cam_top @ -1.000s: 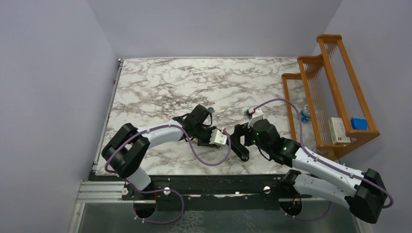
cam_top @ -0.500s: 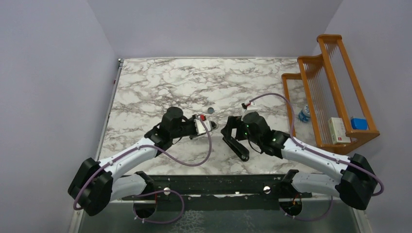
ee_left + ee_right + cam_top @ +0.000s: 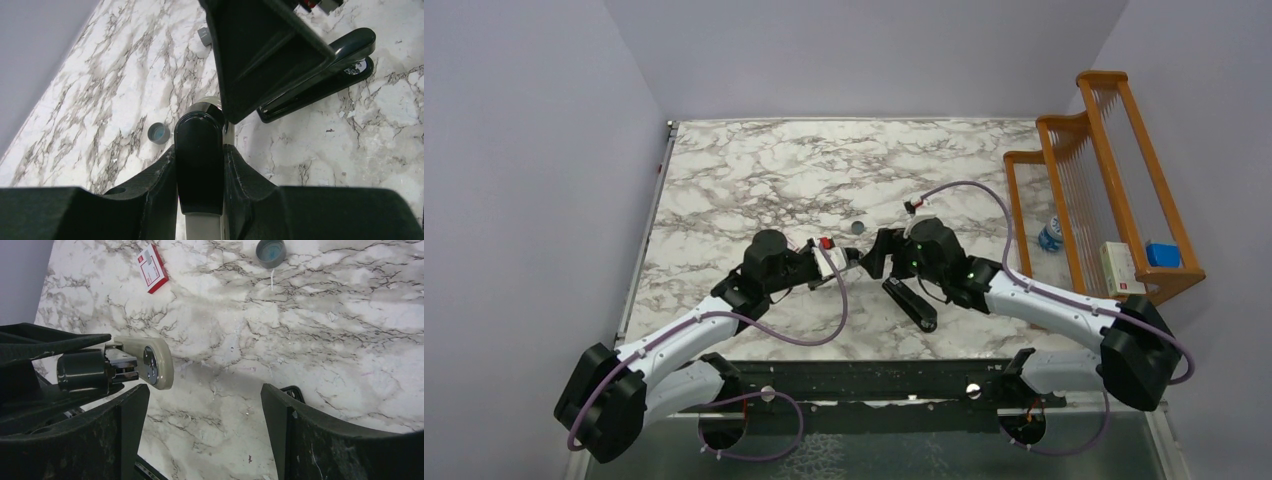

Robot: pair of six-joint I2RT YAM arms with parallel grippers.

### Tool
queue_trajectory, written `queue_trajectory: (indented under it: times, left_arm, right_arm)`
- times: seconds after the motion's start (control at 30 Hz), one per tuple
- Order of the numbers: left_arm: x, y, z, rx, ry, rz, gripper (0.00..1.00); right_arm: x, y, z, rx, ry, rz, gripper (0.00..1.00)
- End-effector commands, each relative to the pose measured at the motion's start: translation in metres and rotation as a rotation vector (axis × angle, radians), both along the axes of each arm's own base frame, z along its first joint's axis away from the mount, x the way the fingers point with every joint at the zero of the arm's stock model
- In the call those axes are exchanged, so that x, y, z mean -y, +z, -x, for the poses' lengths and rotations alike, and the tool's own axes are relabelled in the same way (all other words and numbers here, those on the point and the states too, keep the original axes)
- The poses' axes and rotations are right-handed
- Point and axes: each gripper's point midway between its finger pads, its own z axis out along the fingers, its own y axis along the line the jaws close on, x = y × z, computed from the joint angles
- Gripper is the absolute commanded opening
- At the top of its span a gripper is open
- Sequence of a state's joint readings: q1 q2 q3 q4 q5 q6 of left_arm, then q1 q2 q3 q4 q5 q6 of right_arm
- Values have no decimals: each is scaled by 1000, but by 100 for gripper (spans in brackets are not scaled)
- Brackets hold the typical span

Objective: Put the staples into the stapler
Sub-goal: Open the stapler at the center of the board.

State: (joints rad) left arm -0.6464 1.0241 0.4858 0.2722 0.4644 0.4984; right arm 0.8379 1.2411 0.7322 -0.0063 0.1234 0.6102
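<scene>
My left gripper (image 3: 848,262) (image 3: 200,150) is shut on a small beige-and-black stapler (image 3: 199,165) (image 3: 152,362), held above the table near its middle. The stapler's beige end with a chrome rivet points at my right gripper (image 3: 876,262) (image 3: 204,396). That gripper is open, with only bare marble between its fingers, and hovers just right of the held stapler. A second, black stapler (image 3: 911,302) (image 3: 327,75) lies on the table below the right gripper. The white-and-red staple box (image 3: 152,268) lies shut on the marble. No loose staples show.
A small dark round disc (image 3: 857,227) (image 3: 159,133) (image 3: 270,251) sits just beyond both grippers. A wooden rack (image 3: 1124,190) stands at the right edge with a white box (image 3: 1119,268), a blue item (image 3: 1162,254) and a blue-and-white cylinder (image 3: 1051,235).
The left arm has swung back and to the left, carrying the held stapler away from the near edge. The right gripper followed it left and farther back, staying open. The black stapler stayed put.
</scene>
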Motion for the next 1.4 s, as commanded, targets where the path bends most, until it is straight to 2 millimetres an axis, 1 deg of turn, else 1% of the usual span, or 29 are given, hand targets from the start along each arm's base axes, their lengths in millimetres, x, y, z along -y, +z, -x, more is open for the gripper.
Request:
queue_trajectory:
  times: [0.0,0.07,0.13,0.23,0.4,0.57,0.63,0.73,0.9,1.07,1.13,1.17,1.2,1.23,1.3,1.37]
  left_arm:
    - [10,36,3,99,-65,93,0]
    - [11,38,6,101,-83,99,0]
    - [12,40,9,100,-94,108,0]
    - [11,46,12,109,-100,132,0]
    - [8,63,13,132,-75,190,0]
    - [8,85,14,141,-59,271,0]
    - [7,96,12,148,-39,317,0]
    - [3,112,8,156,5,390,0]
    - [1,135,5,189,25,461,0]
    - [2,152,6,221,11,481,0]
    - [2,157,6,229,8,488,0]
    - [2,161,6,233,15,496,0]
    - [-1,167,4,236,29,515,0]
    - [-4,175,2,241,53,545,0]
    - [-14,194,-1,267,104,617,0]
    - [-22,211,-2,301,140,666,0]
  right_arm:
    - [-18,7,-11,20,29,-52,82]
    - [-22,3,-15,11,35,-62,76]
    - [-25,5,-18,17,46,-84,69]
    - [-30,12,-20,42,80,-143,63]
    - [-33,32,-19,73,131,-267,57]
    - [-31,51,-18,81,149,-357,49]
    - [-29,62,-20,94,144,-389,46]
    - [-26,78,-23,121,127,-416,42]
    - [-26,103,-34,147,103,-457,26]
    - [-34,124,-40,173,128,-493,21]
    - [-34,127,-43,181,122,-497,17]
    - [-34,126,-45,178,110,-495,12]
    - [-33,123,-47,164,92,-488,4]
    - [-30,117,-51,139,63,-478,1]
    - [-26,107,-56,85,26,-468,1]
    - [-23,100,-58,56,20,-471,1]
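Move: The right hand's target is the anvil end of the beige stapler's base, about 3 cm to its left, 2 cm ahead and roughly 1 cm higher. The left hand already grips the stapler's black head, and that base end lies some 5 cm to its right, 3 cm ahead and 1 cm lower. From the right hand, the grey cap is about 13 cm ahead and 5 cm left, the black stapler 5 cm back and 6 cm right, both some 11 cm below. Leftward with a slight dip, then up about 12 cm and a little forward, the right hand comes to the held stapler, rolling some 30 degrees so its fingers tip up, and closes gradually from wide open to pinch the anvil end of the beige base. The left hand keeps its grip on the black head, raising it about 10 cm and tipping its fingers upward. ##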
